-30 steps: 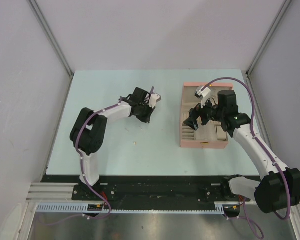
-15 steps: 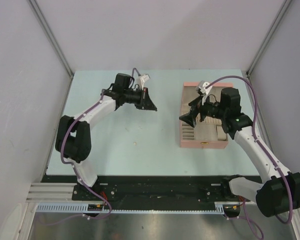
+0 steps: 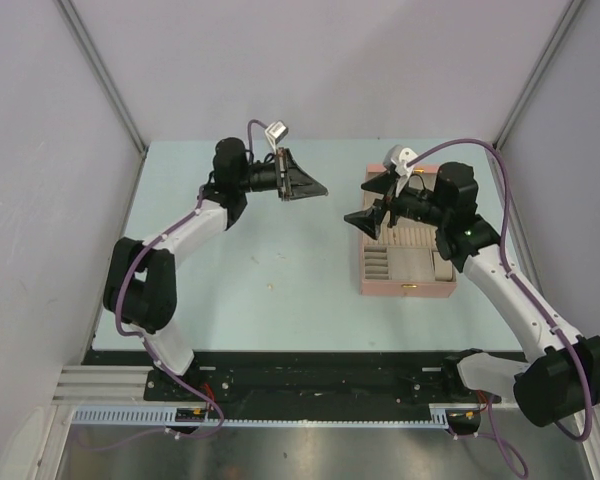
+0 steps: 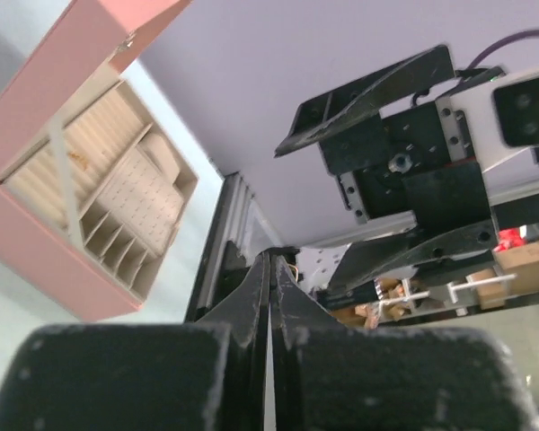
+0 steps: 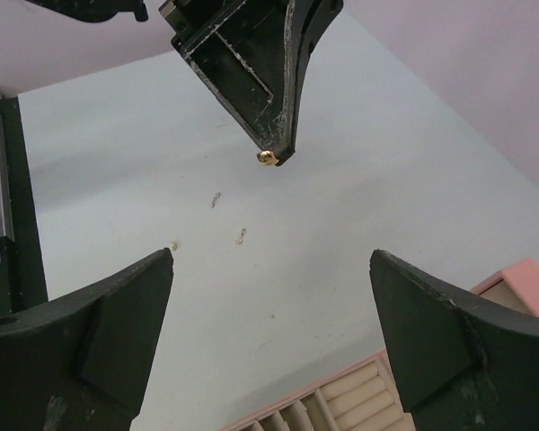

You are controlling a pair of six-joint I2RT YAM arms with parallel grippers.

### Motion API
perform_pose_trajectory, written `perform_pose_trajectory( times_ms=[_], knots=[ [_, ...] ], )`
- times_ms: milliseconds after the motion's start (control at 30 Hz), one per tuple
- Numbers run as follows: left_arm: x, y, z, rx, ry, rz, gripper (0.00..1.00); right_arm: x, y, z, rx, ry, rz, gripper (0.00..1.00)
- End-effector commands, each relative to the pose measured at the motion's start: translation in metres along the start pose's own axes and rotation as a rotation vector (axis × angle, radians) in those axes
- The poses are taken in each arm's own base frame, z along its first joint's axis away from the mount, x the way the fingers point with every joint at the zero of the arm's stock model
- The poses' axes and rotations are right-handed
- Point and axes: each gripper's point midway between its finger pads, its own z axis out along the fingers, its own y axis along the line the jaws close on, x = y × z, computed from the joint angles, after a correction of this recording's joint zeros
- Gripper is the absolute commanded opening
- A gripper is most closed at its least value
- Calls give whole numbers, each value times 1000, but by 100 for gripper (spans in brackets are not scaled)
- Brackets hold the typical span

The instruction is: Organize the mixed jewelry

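Observation:
My left gripper (image 3: pixel 320 189) is raised above the table's far middle, pointing right, jaws shut. The right wrist view shows a tiny gold bead (image 5: pixel 266 157) of the mixed jewelry pinched at my left gripper's fingertips (image 5: pixel 277 144). My right gripper (image 3: pixel 366 203) hangs open and empty over the left edge of the pink box (image 3: pixel 408 290), facing the left gripper. Three more small pieces lie on the table: a thin metallic one (image 5: pixel 216 199), another (image 5: pixel 242 237) and a pale bead (image 5: pixel 174 243). One speck (image 3: pixel 271 287) also shows in the top view.
The pink box lies open at the right, with cream ring rolls and small compartments (image 4: pixel 117 180). Grey walls stand on three sides. The arm bases sit on a black rail (image 3: pixel 320 380) at the near edge.
My left arm has risen and swung toward the back, its shut gripper turning to point right. My right gripper has lifted out of the box and turned left, staying open.

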Motion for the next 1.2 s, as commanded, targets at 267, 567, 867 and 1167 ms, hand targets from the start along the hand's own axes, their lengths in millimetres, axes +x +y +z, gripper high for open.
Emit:
perform_pose_trajectory(
  times_ms=[267, 567, 867, 1167],
  knots=[
    [9, -46, 0, 144, 10, -146, 0, -32, -1, 18, 55, -41, -171, 91],
    [20, -46, 2, 141, 24, -160, 0, -37, -1, 30, 69, -37, -211, 85],
    [27, -41, 5, 130, 31, -165, 0, -30, 3, 33, 65, -6, -208, 77],
    [29, -41, 7, 129, 31, -158, 0, -30, 5, 32, 63, -2, -212, 69]
  ],
)
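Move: The left gripper, shut, already holds the gold ring at its tips. From the right hand the ring lies about 8 cm to the left and 3 cm ahead, near its height. The right gripper's open fingers are thus some 8 cm right and 3 cm back of the left hand. The jewelry box is 14 cm right of the right hand, 1 cm ahead and 26 cm below; a loose piece is 20 cm left, 4 cm back and 28 cm below. Bring the right gripper about 3 cm left, with a touch of forward, towards the gold ring, tilting it some 10 degrees and drawing its wide-open fingers in by about a quarter without shutting. Meanwhile draw the left gripper back 3 cm and slightly right to meet it, rising briefly, then sinking again, rolling about 15 degrees and keeping the ring pinched. ##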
